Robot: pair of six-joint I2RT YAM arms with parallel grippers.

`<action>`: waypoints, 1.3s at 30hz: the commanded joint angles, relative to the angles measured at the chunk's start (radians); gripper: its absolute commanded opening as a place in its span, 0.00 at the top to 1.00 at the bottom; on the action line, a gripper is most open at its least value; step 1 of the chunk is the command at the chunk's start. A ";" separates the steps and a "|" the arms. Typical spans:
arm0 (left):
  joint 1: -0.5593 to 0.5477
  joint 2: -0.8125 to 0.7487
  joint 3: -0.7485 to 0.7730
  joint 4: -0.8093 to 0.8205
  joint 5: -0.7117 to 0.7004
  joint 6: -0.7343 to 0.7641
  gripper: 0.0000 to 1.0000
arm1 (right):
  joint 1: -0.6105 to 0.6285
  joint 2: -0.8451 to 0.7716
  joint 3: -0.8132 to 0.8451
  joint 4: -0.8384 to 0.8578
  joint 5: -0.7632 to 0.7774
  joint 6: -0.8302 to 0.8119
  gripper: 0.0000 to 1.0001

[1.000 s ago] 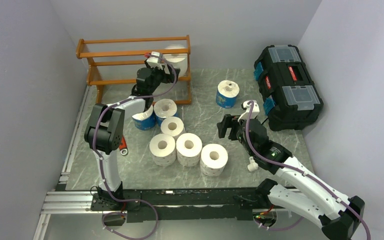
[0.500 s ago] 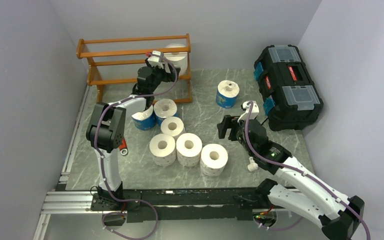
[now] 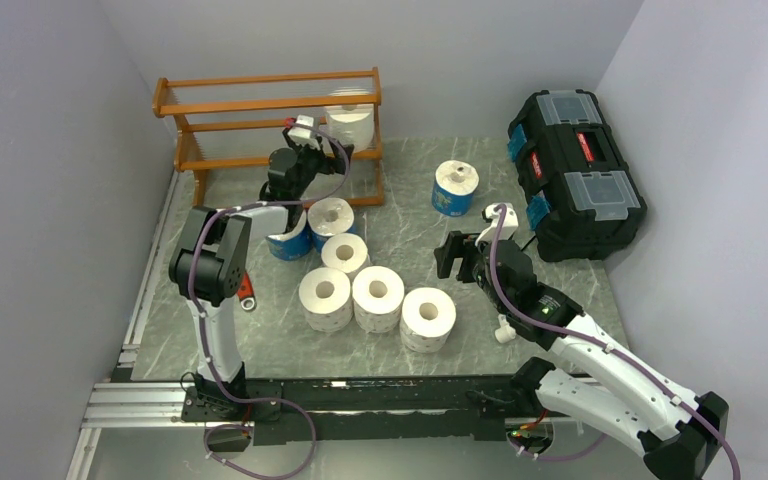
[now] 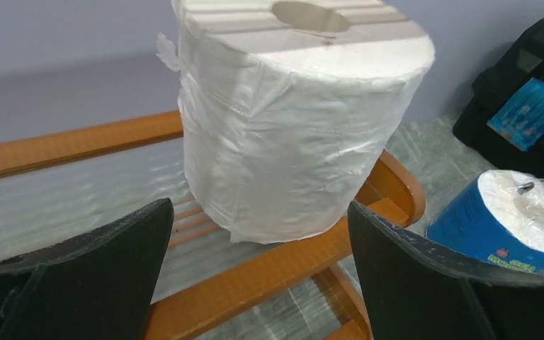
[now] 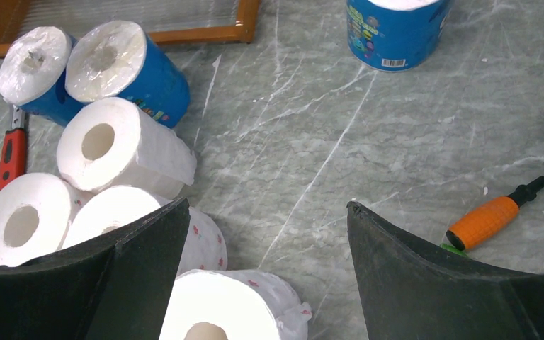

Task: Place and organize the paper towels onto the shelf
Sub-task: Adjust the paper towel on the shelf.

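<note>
One white paper towel roll [image 3: 350, 118] [image 4: 297, 120] stands upright at the right end of the orange-brown shelf [image 3: 260, 105] [image 4: 269, 273], on a slatted tier. My left gripper [image 3: 305, 138] [image 4: 258, 212] is open just in front of that roll and does not touch it. Several white rolls [image 3: 378, 295] [image 5: 120, 145] lie clustered on the table with two blue-wrapped rolls [image 3: 287, 240] [image 5: 149, 74]. A third blue roll [image 3: 455, 187] [image 5: 395, 32] stands apart. My right gripper [image 3: 457, 252] [image 5: 268, 209] hangs open and empty over the table beside the cluster.
A black toolbox [image 3: 572, 170] [image 4: 531, 106] sits at the right of the table. A red-handled tool [image 3: 247, 295] [image 5: 12, 152] lies left of the rolls. An orange-handled screwdriver [image 5: 492, 219] lies right of my right gripper. Walls close in on three sides.
My left gripper has drawn back from the roll on the shelf, leaving it standing there, and its jaws have opened a little wider. The right arm has not moved.
</note>
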 commanded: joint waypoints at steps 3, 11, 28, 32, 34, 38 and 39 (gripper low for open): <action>0.006 -0.105 -0.110 0.157 0.006 0.006 0.01 | -0.002 -0.012 0.000 0.057 0.014 -0.012 0.16; 0.006 -0.084 -0.083 0.147 0.068 0.006 0.33 | -0.002 -0.013 -0.003 0.058 0.013 -0.013 0.16; 0.007 0.001 0.007 0.138 0.126 -0.041 0.71 | -0.003 0.004 -0.003 0.063 0.017 -0.017 0.16; 0.006 0.024 0.035 0.101 0.108 -0.034 0.72 | -0.002 0.002 -0.003 0.057 0.020 -0.016 0.16; 0.007 0.031 0.052 0.081 0.101 -0.028 0.71 | -0.002 0.003 -0.003 0.056 0.022 -0.016 0.17; 0.008 0.042 0.069 0.070 0.080 -0.023 0.70 | -0.001 0.007 -0.002 0.055 0.022 -0.016 0.16; 0.007 0.041 0.066 0.073 0.079 -0.024 0.70 | -0.002 0.007 -0.002 0.054 0.022 -0.016 0.16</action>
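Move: Just beyond the open left fingers stands the white paper towel on the shelf, its middle about 8 cm ahead, 3 cm right and 3 cm above. The shelf's right end is some 8 cm ahead and 7 cm right. Down on the table, about 16 cm lower, the near blue roll lies 11 cm back and 3 cm left, the far blue roll level ahead and 26 cm right. From the right hand the paper towel is about 39 cm ahead, 22 cm left and 3 cm up. Backing off about 2 cm from the paper towel's front, the left hand draws its wide-open fingers together to roughly a third and rises some 2 cm, tipping its fingers slightly up and turning a little clockwise. It then comes forward the same 2 cm while easing right, bringing the narrowed fingertips up to the roll's near side, where they seem to press. ##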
